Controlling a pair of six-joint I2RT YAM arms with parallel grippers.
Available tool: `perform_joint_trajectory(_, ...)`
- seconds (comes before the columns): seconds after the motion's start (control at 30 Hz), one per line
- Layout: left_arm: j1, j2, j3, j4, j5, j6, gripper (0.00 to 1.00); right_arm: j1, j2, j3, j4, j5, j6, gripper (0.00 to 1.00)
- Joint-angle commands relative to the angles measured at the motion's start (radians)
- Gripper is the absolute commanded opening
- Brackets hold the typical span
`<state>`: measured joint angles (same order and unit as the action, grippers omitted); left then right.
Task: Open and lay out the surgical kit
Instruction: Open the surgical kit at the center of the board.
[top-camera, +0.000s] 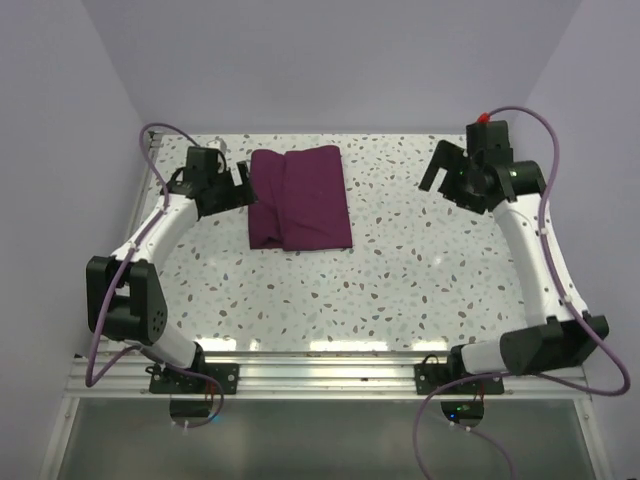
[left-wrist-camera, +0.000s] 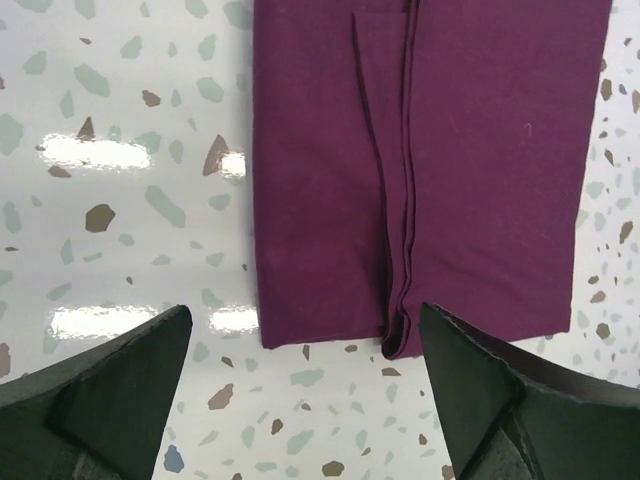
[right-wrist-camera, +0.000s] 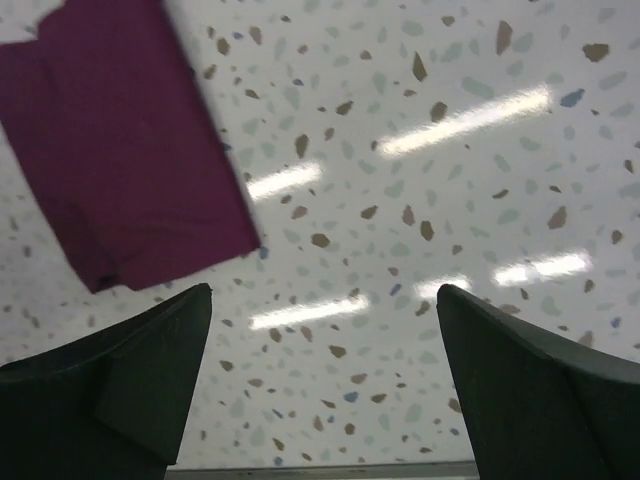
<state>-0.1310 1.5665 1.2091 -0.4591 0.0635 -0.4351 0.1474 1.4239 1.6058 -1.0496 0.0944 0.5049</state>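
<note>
The surgical kit (top-camera: 299, 197) is a folded dark purple cloth wrap lying flat at the back middle of the table. The steel tray and metal instruments are hidden. My left gripper (top-camera: 240, 187) is open just left of the wrap's left edge. In the left wrist view the wrap (left-wrist-camera: 430, 170) fills the upper right, its folded edge between my open fingertips (left-wrist-camera: 130, 380). My right gripper (top-camera: 441, 167) is open and empty, well to the right of the wrap. The right wrist view shows the wrap (right-wrist-camera: 120, 170) at the upper left, away from the fingers.
The speckled white table (top-camera: 400, 280) is bounded by pale walls at the back and sides. A metal rail (top-camera: 320, 375) with both arm bases runs along the near edge.
</note>
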Motion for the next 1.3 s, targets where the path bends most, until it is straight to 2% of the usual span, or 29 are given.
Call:
perform_joint_trajectory(0.0,0.014,0.001,0.020,-0.049,0.135,0.022,1.00,-0.040,0.003,-0.137,0.136,-0.147,0.190,0.98)
perform_joint_trajectory(0.03,0.013,-0.003,-0.024,-0.035,0.159,0.018,1.00,-0.070,0.047,-0.185,0.217,-0.335,0.184,0.98)
perform_joint_trajectory(0.07,0.013,-0.013,-0.040,-0.032,0.163,0.009,1.00,-0.066,0.067,-0.219,0.297,-0.522,0.216,0.90)
perform_joint_trajectory(0.1,0.013,-0.029,-0.057,-0.021,0.165,0.015,1.00,-0.042,0.081,-0.221,0.388,-0.521,0.234,0.84)
perform_joint_trajectory(0.13,0.011,-0.070,-0.077,-0.012,0.151,0.015,1.00,0.042,0.108,-0.186,0.388,-0.471,0.231,0.86)
perform_joint_trajectory(0.17,0.011,-0.089,-0.085,-0.006,0.138,0.028,1.00,0.097,0.125,-0.068,0.358,-0.331,0.178,0.90)
perform_joint_trajectory(0.23,0.011,-0.120,-0.080,-0.024,0.127,0.055,1.00,0.235,0.202,0.073,0.311,-0.253,0.115,0.91)
perform_joint_trajectory(0.27,0.011,-0.123,-0.074,-0.033,0.108,0.062,1.00,0.266,0.321,0.153,0.272,-0.227,0.081,0.90)
perform_joint_trajectory(0.3,0.011,-0.126,-0.072,-0.038,0.111,0.079,1.00,0.296,0.387,0.330,0.179,-0.194,0.067,0.88)
perform_joint_trajectory(0.33,0.011,-0.128,-0.068,-0.039,0.119,0.084,1.00,0.348,0.453,0.424,0.125,-0.170,0.055,0.87)
perform_joint_trajectory(0.37,0.011,-0.129,-0.066,-0.042,0.130,0.085,0.96,0.374,0.589,0.516,0.078,-0.141,0.035,0.86)
perform_joint_trajectory(0.4,0.011,-0.132,-0.065,-0.046,0.128,0.081,0.93,0.395,0.648,0.681,-0.006,-0.112,0.027,0.86)
perform_joint_trajectory(0.43,0.011,-0.140,-0.069,-0.044,0.128,0.075,0.90,0.434,0.709,0.751,-0.038,-0.076,0.020,0.86)
perform_joint_trajectory(0.5,0.011,-0.154,-0.077,-0.043,0.119,0.056,0.77,0.461,0.829,0.875,-0.081,-0.058,0.011,0.85)
perform_joint_trajectory(0.57,0.011,-0.181,-0.097,-0.039,0.113,0.042,0.62,0.488,0.871,0.891,-0.079,-0.051,0.017,0.84)
perform_joint_trajectory(0.67,0.011,-0.224,-0.141,-0.026,0.128,0.013,0.47,0.523,0.911,0.844,-0.033,-0.055,0.014,0.83)
perform_joint_trajectory(0.77,0.011,-0.267,-0.189,-0.015,0.130,-0.007,0.42,0.557,0.963,0.861,-0.023,-0.045,-0.003,0.81)
perform_joint_trajectory(0.9,0.011,-0.301,-0.226,-0.027,0.113,-0.008,0.40,0.592,1.037,0.936,-0.033,-0.039,-0.012,0.80)
perform_joint_trajectory(1.27,0.011,-0.330,-0.266,-0.052,0.098,0.006,0.38,0.656,1.136,0.938,-0.013,-0.035,-0.011,0.77)
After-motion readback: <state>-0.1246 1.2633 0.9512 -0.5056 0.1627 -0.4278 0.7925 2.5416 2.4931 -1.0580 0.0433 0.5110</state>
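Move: The near end of the surgical kit's raised centre fold lies about 37 cm left of the right hand, roughly 3 cm farther out and some 25 cm below. The kit's right near corner is about 16 cm to the right of that end, its left near corner some 8 cm to the left, both about level with it. From the left hand, the fold's near end lies about 9 cm to the right, 4 cm back and 13 cm below. The right hand sweeps fast to the left, some 36 cm in all, reaching forward and dipping at first, then drops steeply while easing back, about 19 cm down overall, to come in over the near end of the kit's centre fold; its fingers tip further down and turn some 40 degrees counter-clockwise, narrowing a little but staying well open. Meanwhile the empty left hand draws back about 8 cm along the kit's left side, dipping and rising again on the way, and closes from wide open to under half, with no touch on the cloth to be seen from either hand. ##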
